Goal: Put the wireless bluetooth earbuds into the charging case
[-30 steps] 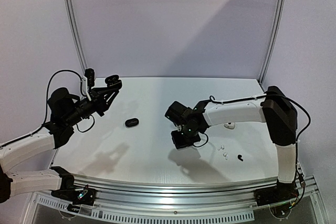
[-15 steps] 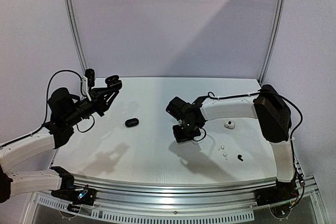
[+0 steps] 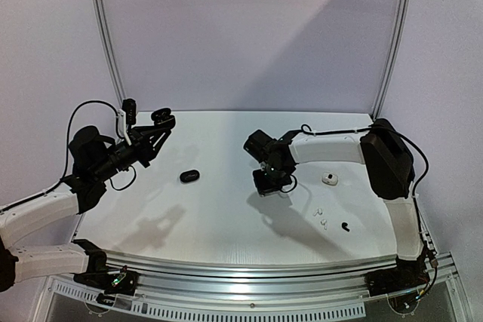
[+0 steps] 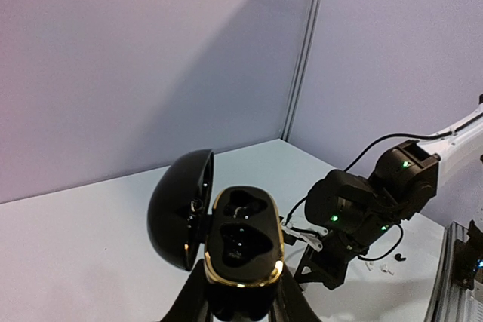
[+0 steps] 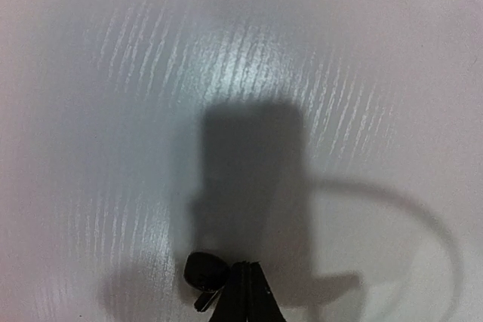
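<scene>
My left gripper [image 3: 161, 119] is raised at the left and shut on an open black charging case [image 4: 243, 239] with a gold rim. The case's lid [image 4: 179, 209] is swung to the left, and both sockets look empty. My right gripper [image 5: 245, 265] is low over mid-table, shut, with a glossy black earbud [image 5: 205, 271] pinched by its stem at the tips. In the top view this gripper [image 3: 270, 185] points down. Two white earbuds [image 3: 320, 216] and another black earbud [image 3: 345, 226] lie on the table at the right.
A closed black case [image 3: 189, 176] lies on the table left of centre. A small white case [image 3: 329, 179] sits just in front of my right forearm. The table's front edge has a metal rail [image 3: 249, 269].
My right gripper has drawn back towards the far right with the black earbud. The left arm and its case have stayed still.
</scene>
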Motion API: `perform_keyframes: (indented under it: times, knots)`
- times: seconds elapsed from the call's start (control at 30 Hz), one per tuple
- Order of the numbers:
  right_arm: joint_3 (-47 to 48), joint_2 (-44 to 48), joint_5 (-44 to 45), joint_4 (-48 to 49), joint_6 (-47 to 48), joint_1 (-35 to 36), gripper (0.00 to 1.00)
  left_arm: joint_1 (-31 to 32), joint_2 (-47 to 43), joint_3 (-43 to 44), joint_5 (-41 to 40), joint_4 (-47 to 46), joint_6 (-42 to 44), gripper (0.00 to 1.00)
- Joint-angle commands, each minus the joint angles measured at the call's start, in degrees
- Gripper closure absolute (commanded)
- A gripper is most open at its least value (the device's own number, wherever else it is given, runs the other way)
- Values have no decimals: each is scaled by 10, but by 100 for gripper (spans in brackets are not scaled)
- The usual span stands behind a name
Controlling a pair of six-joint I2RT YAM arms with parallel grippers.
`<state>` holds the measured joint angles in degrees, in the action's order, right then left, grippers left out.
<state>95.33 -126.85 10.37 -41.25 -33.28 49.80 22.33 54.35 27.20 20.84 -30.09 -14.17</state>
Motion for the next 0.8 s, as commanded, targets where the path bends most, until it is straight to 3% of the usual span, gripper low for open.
perform_keyframes:
  times: [0.0, 0.23, 0.4, 0.47, 0.77]
  knots:
    - [18, -12, 11, -10, 22, -3, 100, -7, -2, -1, -3, 8, 9, 100]
    - [20, 35, 52, -22, 33, -18, 90, -7, -2, -5, -2, 5, 7, 100]
    - [23, 40, -14, 11, 65, -18, 63, -7, -4, -6, -3, 3, 5, 100]
    - [32, 25, -31, 6, 66, -18, 57, -7, -6, -7, -3, 5, 8, 100]
    - [79, -29, -38, -24, 67, -15, 54, -7, -6, -10, -1, 1, 7, 100]
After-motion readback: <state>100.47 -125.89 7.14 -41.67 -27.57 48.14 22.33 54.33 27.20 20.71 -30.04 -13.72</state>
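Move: The black earbud stands on the table right against the left side of the right hand's closed fingertips, some 2 cm to the left, about 1 cm ahead and a centimetre lower. The closed black oval case lies roughly 22 cm to the right hand's left and 6 cm ahead, the white case about 19 cm to its right and 5 cm ahead. From the left hand the earbud is about 23 cm to the right, 5 cm ahead and 28 cm below. The right hand's shut fingertips come away from the side of the black earbud, easing forward and slightly right, then swing back left over it as the hand climbs, ending about 3.5 cm higher and 2 cm farther forward. On the way up the fingers open to nearly half, one to each side above the earbud, still pointing mostly down. ##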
